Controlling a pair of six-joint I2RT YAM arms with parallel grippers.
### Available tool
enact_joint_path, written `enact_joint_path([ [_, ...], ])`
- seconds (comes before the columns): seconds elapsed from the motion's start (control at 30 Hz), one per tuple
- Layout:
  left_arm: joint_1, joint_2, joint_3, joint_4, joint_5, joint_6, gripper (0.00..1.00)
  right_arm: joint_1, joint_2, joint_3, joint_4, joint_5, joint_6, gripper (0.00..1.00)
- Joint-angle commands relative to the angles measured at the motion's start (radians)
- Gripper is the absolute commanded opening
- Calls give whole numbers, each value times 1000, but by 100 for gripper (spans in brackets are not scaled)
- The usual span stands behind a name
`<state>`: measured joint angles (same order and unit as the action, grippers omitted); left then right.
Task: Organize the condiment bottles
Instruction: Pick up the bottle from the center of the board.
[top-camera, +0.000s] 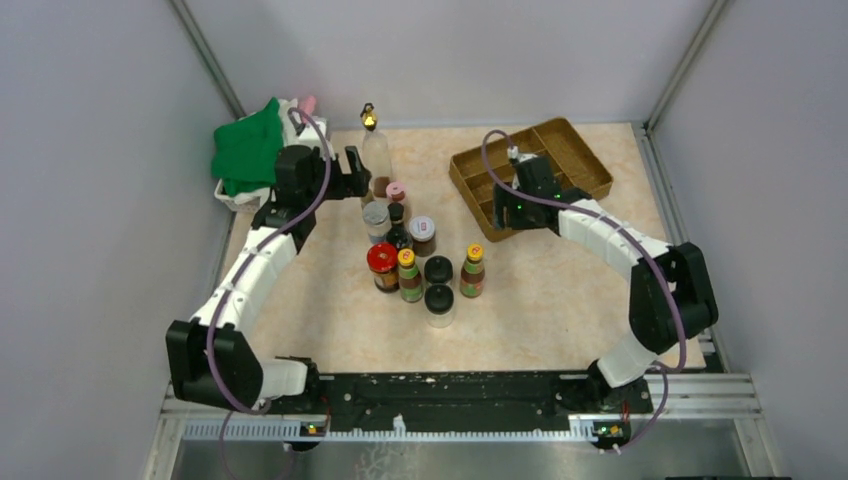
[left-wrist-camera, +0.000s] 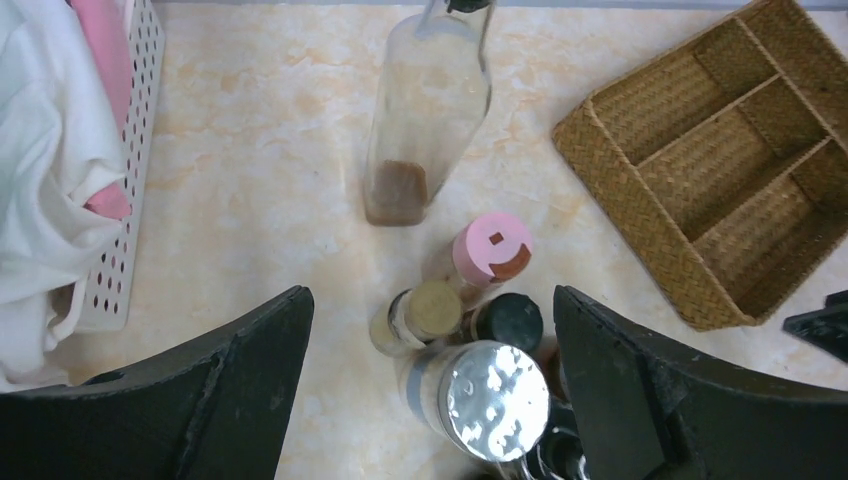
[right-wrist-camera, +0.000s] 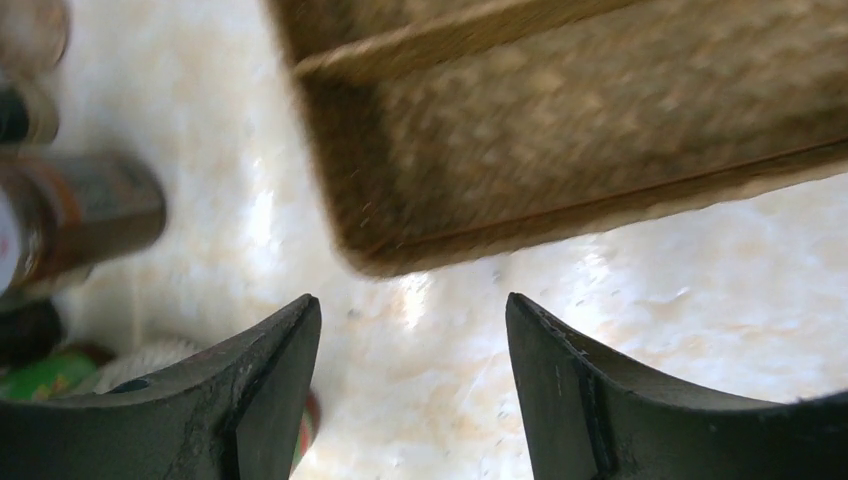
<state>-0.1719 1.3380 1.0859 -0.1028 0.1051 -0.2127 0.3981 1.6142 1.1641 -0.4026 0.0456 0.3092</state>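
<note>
The condiment bottles stand clustered mid-table: a tall clear gold-topped bottle (top-camera: 376, 150), a pink-capped one (top-camera: 396, 192), a silver-lidded jar (top-camera: 376, 215), a red-capped jar (top-camera: 382, 265), two yellow-capped bottles (top-camera: 408, 272) and black-capped jars (top-camera: 438, 285). My left gripper (top-camera: 356, 172) hovers open at the cluster's far left. In its wrist view the silver lid (left-wrist-camera: 497, 400), a black cap (left-wrist-camera: 512, 320) and the pink cap (left-wrist-camera: 490, 250) lie between the spread fingers of the left gripper (left-wrist-camera: 430, 340), none gripped. My right gripper (top-camera: 503, 210) is open over bare table (right-wrist-camera: 412, 330) beside the tray.
A brown woven compartmented tray (top-camera: 560, 140) sits at the back right, its near corner (right-wrist-camera: 380, 250) just ahead of my right fingers. A white perforated basket (left-wrist-camera: 115, 250) with green, white and pink cloths (top-camera: 245, 150) stands at the back left. Grey walls close three sides.
</note>
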Motion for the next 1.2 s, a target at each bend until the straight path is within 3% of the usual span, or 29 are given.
enact_joint_path([
  [0.0, -35, -89, -29, -77, -13, -21, 96, 100, -123, -21, -46, -12, -16, 69],
  [0.17, -50, -101, -42, -120, -22, -10, 95, 175, -262, -73, -161, 225, 67, 69],
  [0.37, -64, -128, -55, -138, -25, -5, 95, 224, -412, -181, -206, 375, 152, 70],
  [0.57, -69, -142, -49, -161, -31, 7, 95, 303, -520, -283, -167, 327, 176, 69],
  [0.77, -72, -147, -46, -171, -30, 9, 95, 422, -525, -277, -187, 301, 192, 69],
  [1.17, -78, -151, -43, -178, -33, 18, 95, 518, -481, -312, 92, 203, 98, 70],
])
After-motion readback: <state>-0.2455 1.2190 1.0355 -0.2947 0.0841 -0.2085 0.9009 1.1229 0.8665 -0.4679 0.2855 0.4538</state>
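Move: Behind the right hand and to its left stands the yellow-capped bottle, about 15 cm back and 10 cm left, its middle some 3 cm lower. Two black-lidded jars lie beyond it: one about 16 cm back and 17 cm left, the other 22 cm back and 17 cm left, both 5 cm lower. The tray's middle is 15 cm ahead and 6 cm right, 9 cm below. From the left hand the bottle is some 17 cm back, 21 cm right and 16 cm below. Drawing back about 16 cm from the tray towards the yellow-capped bottle, the right hand weaves left, right, then left again to end some 7 cm left and 4 cm higher; its wrist turns slightly counter-clockwise and tips up, fingers staying open. The left hand backs off about 5 cm, rising briefly before sinking a little lower, still wide open. ##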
